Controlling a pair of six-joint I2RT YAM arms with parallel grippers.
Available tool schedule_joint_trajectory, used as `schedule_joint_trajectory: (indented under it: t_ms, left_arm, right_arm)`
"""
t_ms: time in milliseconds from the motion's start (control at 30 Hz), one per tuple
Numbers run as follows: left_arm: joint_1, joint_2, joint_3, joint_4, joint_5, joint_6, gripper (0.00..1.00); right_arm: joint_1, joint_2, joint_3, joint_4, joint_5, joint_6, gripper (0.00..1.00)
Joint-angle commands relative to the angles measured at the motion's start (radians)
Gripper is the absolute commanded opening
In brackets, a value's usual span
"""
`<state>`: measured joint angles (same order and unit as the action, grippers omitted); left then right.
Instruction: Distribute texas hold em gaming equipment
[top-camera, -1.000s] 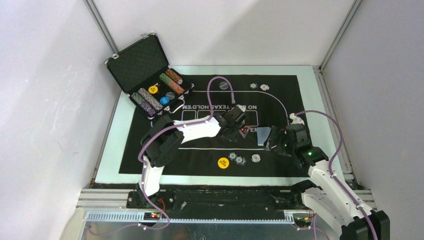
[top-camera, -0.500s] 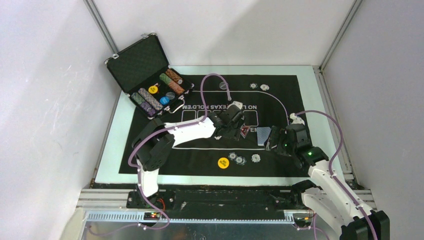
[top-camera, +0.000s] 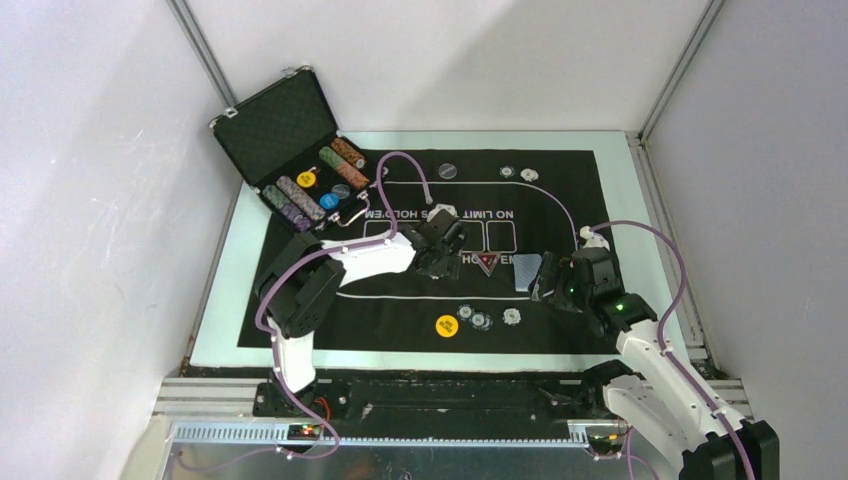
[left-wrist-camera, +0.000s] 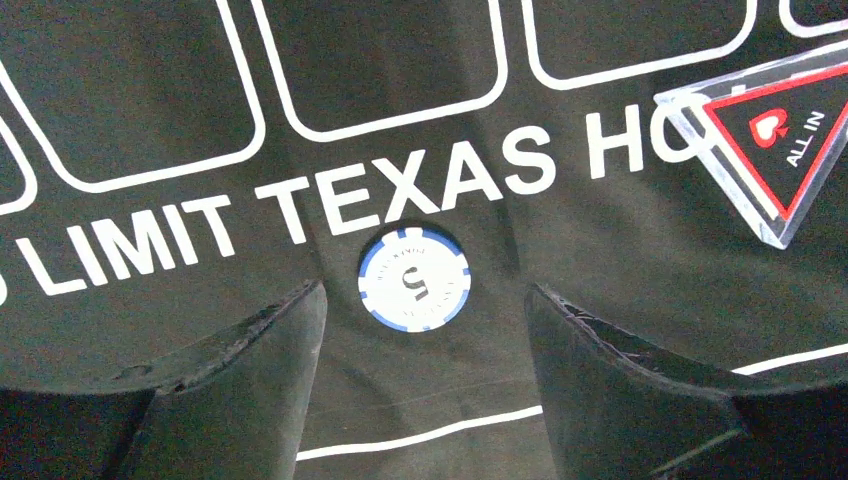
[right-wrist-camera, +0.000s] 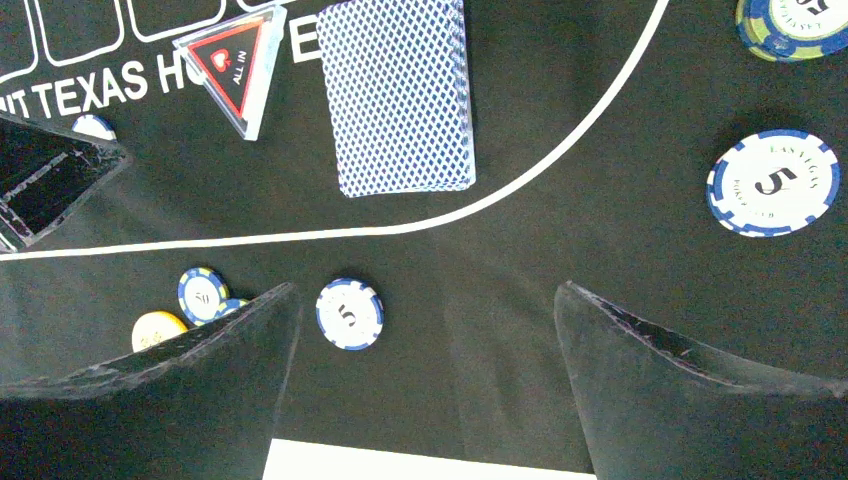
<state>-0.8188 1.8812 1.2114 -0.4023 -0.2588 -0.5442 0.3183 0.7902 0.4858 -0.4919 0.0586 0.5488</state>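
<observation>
In the left wrist view a white-and-blue poker chip (left-wrist-camera: 414, 278) marked 5 lies flat on the black mat, under the word TEXAS. My left gripper (left-wrist-camera: 422, 295) (top-camera: 440, 245) is open around the chip without touching it. The red-black triangle marker (left-wrist-camera: 790, 140) (top-camera: 487, 263) lies just to its right. Beside the marker is the blue-backed deck of cards (right-wrist-camera: 400, 95) (top-camera: 527, 272). My right gripper (right-wrist-camera: 425, 295) (top-camera: 555, 282) hangs open and empty over the mat's near right part. Another 5 chip (right-wrist-camera: 350, 313) lies near its left finger.
A yellow disc (top-camera: 447, 325) and four chips (top-camera: 481, 320) lie near the mat's front edge. Two chips (top-camera: 518, 174) and a dark disc (top-camera: 448, 171) sit at the far edge. The open black case (top-camera: 285, 130), with rows of chips, stands at the back left.
My left gripper has opened and slid left, uncovering the triangle marker. The right arm has not moved.
</observation>
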Motion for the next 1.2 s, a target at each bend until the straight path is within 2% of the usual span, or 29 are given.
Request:
schedule_joint_trajectory:
  t_ms: [0, 333, 500, 700, 1000, 1167]
  left_arm:
    - [0.004, 0.014, 0.006, 0.024, -0.010, -0.055, 0.78]
    - [0.006, 0.059, -0.030, 0.055, 0.067, -0.098, 0.65]
    - [-0.011, 0.086, -0.031, 0.050, 0.065, -0.102, 0.56]
    - [-0.032, 0.105, -0.016, 0.026, 0.038, -0.102, 0.52]
    - [-0.033, 0.070, -0.006, 0.017, 0.021, -0.103, 0.41]
    - [-0.033, 0.024, 0.005, 0.018, 0.019, -0.105, 0.38]
  right_arm:
    - [-0.002, 0.001, -0.006, 0.027, 0.020, 0.000, 1.00]
    - [-0.004, 0.000, -0.009, 0.028, 0.020, 0.002, 1.00]
    - [-0.004, -0.002, -0.010, 0.029, 0.020, 0.002, 1.00]
    - [-0.005, -0.003, -0.010, 0.028, 0.023, 0.002, 1.00]
    - [-0.007, -0.015, -0.015, 0.029, 0.025, 0.004, 1.00]
    - [-0.006, -0.017, -0.015, 0.028, 0.024, 0.005, 1.00]
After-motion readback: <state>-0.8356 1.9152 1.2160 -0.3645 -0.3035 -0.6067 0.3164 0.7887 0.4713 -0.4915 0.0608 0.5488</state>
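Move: The white-and-blue chip lies between the left hand's open fingertips, about 1 cm ahead and 1 cm below. The red ALL IN triangle is some 12 cm to that hand's right and 4 cm ahead, the card deck about 19 cm right and 1 cm ahead, and the yellow disc roughly 11 cm back and 3 cm right. From the right hand the chip lies about 23 cm left, 8 cm ahead and 7 cm below. The left hand settles about 1 cm down and right, closing its fingers halfway onto the white-and-blue chip's sides. ##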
